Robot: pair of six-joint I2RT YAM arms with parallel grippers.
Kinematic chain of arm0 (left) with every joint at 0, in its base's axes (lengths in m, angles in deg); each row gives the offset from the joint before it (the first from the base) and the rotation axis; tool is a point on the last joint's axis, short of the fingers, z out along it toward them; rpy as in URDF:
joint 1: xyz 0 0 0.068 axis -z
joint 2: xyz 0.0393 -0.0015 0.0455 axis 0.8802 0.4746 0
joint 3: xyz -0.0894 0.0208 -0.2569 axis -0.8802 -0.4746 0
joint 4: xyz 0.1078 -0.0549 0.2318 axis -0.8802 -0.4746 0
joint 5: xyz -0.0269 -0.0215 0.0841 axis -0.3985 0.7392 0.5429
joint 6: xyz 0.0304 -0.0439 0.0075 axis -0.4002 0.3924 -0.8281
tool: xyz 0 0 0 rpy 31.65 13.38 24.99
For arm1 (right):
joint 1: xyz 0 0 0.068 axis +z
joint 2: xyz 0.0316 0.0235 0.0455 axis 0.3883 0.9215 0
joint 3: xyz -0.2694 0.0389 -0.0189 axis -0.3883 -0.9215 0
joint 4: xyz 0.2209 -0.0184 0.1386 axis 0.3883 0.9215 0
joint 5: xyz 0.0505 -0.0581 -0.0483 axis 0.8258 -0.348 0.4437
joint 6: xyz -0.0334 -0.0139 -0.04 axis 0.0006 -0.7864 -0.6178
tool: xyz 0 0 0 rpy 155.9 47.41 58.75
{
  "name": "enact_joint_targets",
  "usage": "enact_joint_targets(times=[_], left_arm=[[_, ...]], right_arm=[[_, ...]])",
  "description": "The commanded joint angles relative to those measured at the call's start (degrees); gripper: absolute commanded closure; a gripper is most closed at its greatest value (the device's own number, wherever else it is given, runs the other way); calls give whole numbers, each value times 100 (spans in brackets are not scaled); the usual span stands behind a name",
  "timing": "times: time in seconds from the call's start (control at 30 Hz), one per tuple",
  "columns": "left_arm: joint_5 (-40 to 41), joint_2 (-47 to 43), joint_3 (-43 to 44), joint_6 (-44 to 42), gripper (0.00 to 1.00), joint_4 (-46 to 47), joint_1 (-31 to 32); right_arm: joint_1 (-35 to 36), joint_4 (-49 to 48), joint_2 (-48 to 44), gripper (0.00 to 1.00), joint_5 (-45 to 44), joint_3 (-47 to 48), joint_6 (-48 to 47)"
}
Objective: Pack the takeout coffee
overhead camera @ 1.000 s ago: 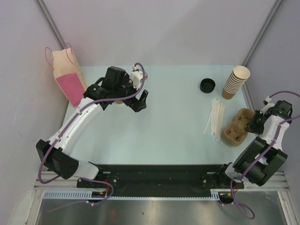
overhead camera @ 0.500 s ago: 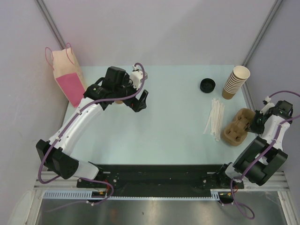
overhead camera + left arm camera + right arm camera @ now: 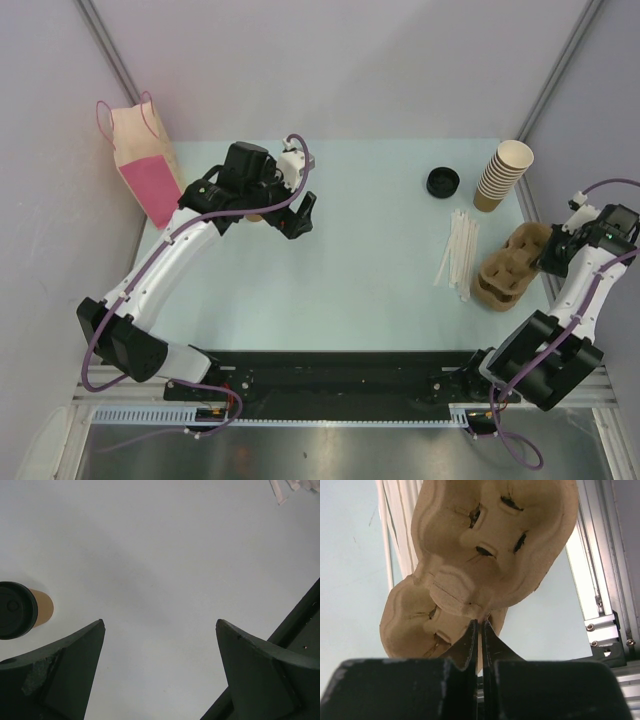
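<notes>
The takeout coffee (image 3: 20, 611), a tan cup with a black lid, stands at the left edge of the left wrist view. In the top view only a tan sliver of the takeout coffee (image 3: 256, 216) shows under the left arm. My left gripper (image 3: 298, 217) hangs open just right of it, over bare table, nothing between its fingers (image 3: 75, 670). My right gripper (image 3: 480, 622) is shut on the near rim of the brown pulp cup carrier (image 3: 480, 545), which hangs tilted from it. From above, the carrier (image 3: 508, 265) sits at the table's right edge beside the right gripper (image 3: 548, 255).
A paper bag with a pink front (image 3: 140, 160) stands at the back left. A stack of lidless tan cups (image 3: 503, 175) and a loose black lid (image 3: 443, 182) are at the back right. White wrapped straws (image 3: 458, 252) lie left of the carrier.
My right gripper has closed on the carrier's rim and drawn up and to the right, lifting and tilting the carrier. The left arm has not moved.
</notes>
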Motion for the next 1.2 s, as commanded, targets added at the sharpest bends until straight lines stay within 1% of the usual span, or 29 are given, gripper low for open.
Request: enact_joint_targets(times=[0.0, 0.37, 0.43, 0.47, 0.57, 0.63, 0.77, 0.87, 0.93, 1.07, 1.17], left_arm=[[-65, -2, 240, 116, 2, 93, 8], [-109, -46, 231, 81, 2, 110, 16], [-415, -55, 231, 37, 2, 128, 8], [-695, -64, 213, 46, 2, 189, 16], [-1048, -29, 222, 107, 2, 374, 77], [-1207, 77, 310, 90, 2, 540, 262], [-1155, 322, 538, 46, 3, 813, 797], [-1155, 463, 547, 326, 4, 1322, 1052], [-1207, 638, 635, 581, 4, 1568, 1167], [-1252, 1069, 995, 722, 4, 1526, 1474], [-1296, 1245, 1092, 1020, 5, 1806, 1580]], right_arm=[[-3, 185, -190, 100, 10, 316, -174], [32, 281, -260, 100, 36, 351, -227], [32, 290, -260, 100, 62, 351, -227], [32, 308, -269, 100, 71, 343, -218], [41, 317, -295, 100, 71, 360, -235], [50, 282, -339, 100, -16, 360, -253], [85, 246, -409, 100, -43, 360, -323], [120, 290, -409, 100, -61, 360, -359], [269, 282, -470, 100, -297, 360, -402], [436, 211, -585, 100, -491, 360, -420], [340, 308, -480, 100, -351, 369, -367]])
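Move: The right hand already pinches the lifted cup carrier by its right edge, the carrier's middle about 6 cm to that hand's left and 1 cm below it. From the right hand, the remaining carriers lie 8 cm left, 4 cm back and 8 cm below, the white sticks 14 cm left, 4 cm ahead and 12 cm below, and the cup stack 17 cm ahead, 6 cm left. The empty left hand has the held carrier some 50 cm to its right, 5 cm nearer, 12 cm lower. Fingers wide open, the left hand swings about 14 cm right towards the carrier the right hand keeps pinching. ##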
